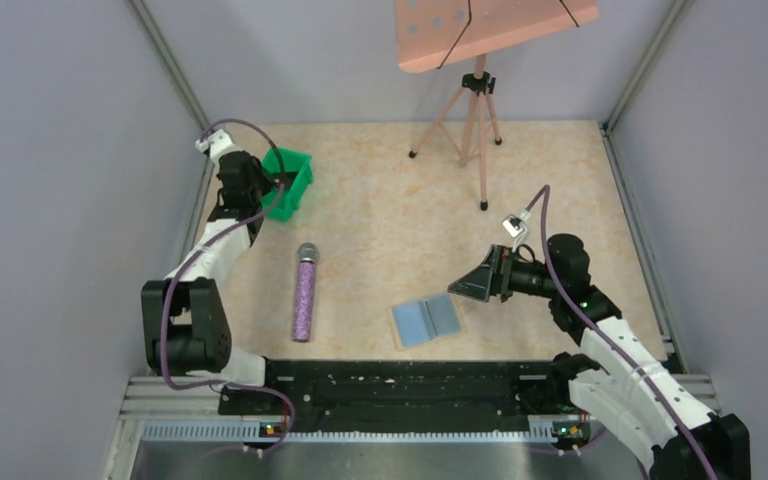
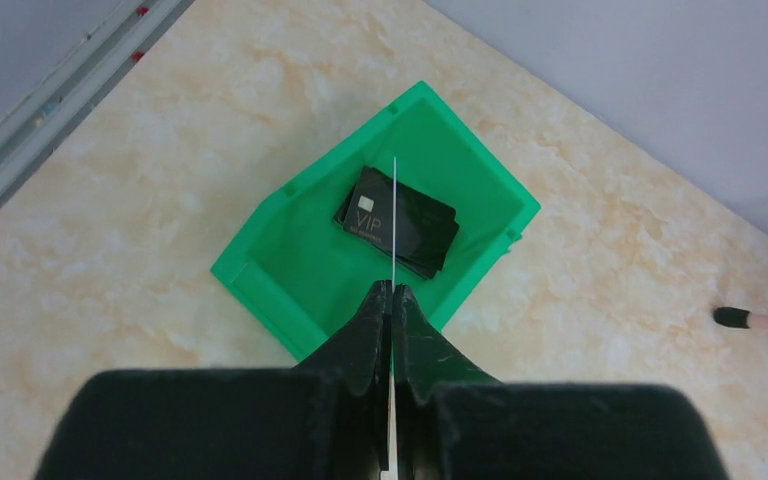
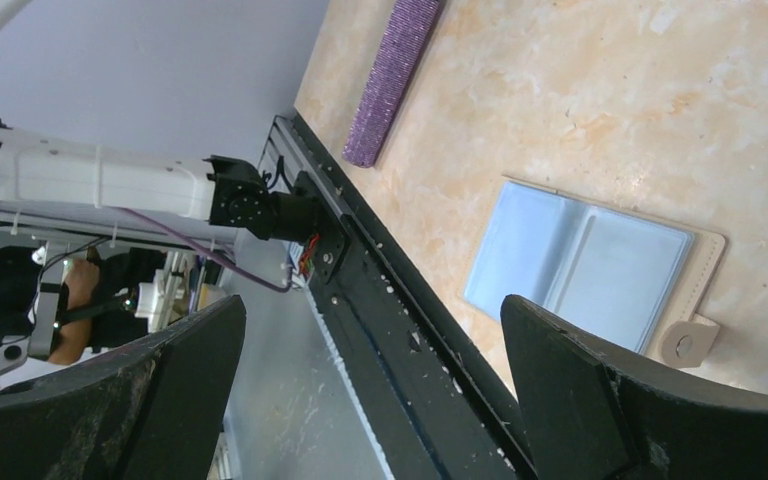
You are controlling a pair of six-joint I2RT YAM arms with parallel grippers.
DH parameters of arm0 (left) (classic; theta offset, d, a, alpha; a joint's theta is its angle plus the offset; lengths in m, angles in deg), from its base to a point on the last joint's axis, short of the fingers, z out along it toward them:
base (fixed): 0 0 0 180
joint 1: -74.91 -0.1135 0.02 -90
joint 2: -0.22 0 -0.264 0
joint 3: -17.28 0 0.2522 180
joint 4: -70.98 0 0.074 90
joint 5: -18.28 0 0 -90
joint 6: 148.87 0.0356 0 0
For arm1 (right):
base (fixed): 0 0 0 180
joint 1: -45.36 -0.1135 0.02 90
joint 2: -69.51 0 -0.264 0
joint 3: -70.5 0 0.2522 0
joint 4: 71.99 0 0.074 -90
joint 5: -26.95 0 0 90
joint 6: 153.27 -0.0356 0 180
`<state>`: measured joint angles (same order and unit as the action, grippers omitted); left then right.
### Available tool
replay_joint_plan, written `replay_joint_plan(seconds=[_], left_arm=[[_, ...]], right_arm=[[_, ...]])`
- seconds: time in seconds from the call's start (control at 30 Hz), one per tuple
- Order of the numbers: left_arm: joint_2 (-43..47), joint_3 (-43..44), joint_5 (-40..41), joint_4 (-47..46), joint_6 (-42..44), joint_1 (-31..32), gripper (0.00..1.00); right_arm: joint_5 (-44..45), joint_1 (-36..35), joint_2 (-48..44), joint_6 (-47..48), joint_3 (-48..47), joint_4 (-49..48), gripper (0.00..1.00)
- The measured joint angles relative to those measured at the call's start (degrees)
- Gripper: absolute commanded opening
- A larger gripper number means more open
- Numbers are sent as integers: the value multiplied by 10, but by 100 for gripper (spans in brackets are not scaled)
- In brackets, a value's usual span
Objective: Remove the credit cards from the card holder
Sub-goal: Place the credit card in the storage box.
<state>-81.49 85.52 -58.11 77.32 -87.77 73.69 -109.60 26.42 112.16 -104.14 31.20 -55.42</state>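
Observation:
The card holder (image 1: 425,321) lies open and flat near the table's front edge, its light blue panels (image 3: 580,265) facing up. Held open and empty, my right gripper (image 1: 465,285) (image 3: 372,305) hovers just right of the holder. At the back left, my left gripper (image 1: 276,184) (image 2: 393,290) is shut on a thin credit card (image 2: 396,215), seen edge-on as a white line. It hangs over the green bin (image 1: 298,165) (image 2: 290,250). Black credit cards (image 2: 420,228) lie stacked inside the bin, the top one marked VIP.
A purple glitter microphone (image 1: 305,295) (image 3: 395,75) lies left of the holder. A tripod (image 1: 475,110) carrying a pink board (image 1: 490,30) stands at the back; one of its feet (image 2: 760,320) shows in the left wrist view. Grey walls enclose the table.

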Motion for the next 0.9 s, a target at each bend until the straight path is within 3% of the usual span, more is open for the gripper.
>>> replay_joint_plan(seconds=[0.37, 0.9], left_arm=[[-138, 89, -1, -37, 123, -1, 0], [-249, 160, -2, -1, 159, -2, 0]], right_arm=[[0, 0, 73, 7, -7, -4, 99], [6, 0, 127, 30, -61, -2, 99]])
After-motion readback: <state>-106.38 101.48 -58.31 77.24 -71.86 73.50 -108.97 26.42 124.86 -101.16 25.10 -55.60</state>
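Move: The storage box lies about 15 cm ahead of the left hand, 2 cm to its right and 15 cm below. The stacked cards inside are some 15 cm ahead, 3 cm right and 17 cm down; the microphone lies about 21 cm back and 12 cm right, 18 cm below. From the right hand the box is roughly 42 cm ahead, 51 cm left and 15 cm below. Left carries the card about 8 cm forward, then down towards the storage box; right edges 3 cm forward. ##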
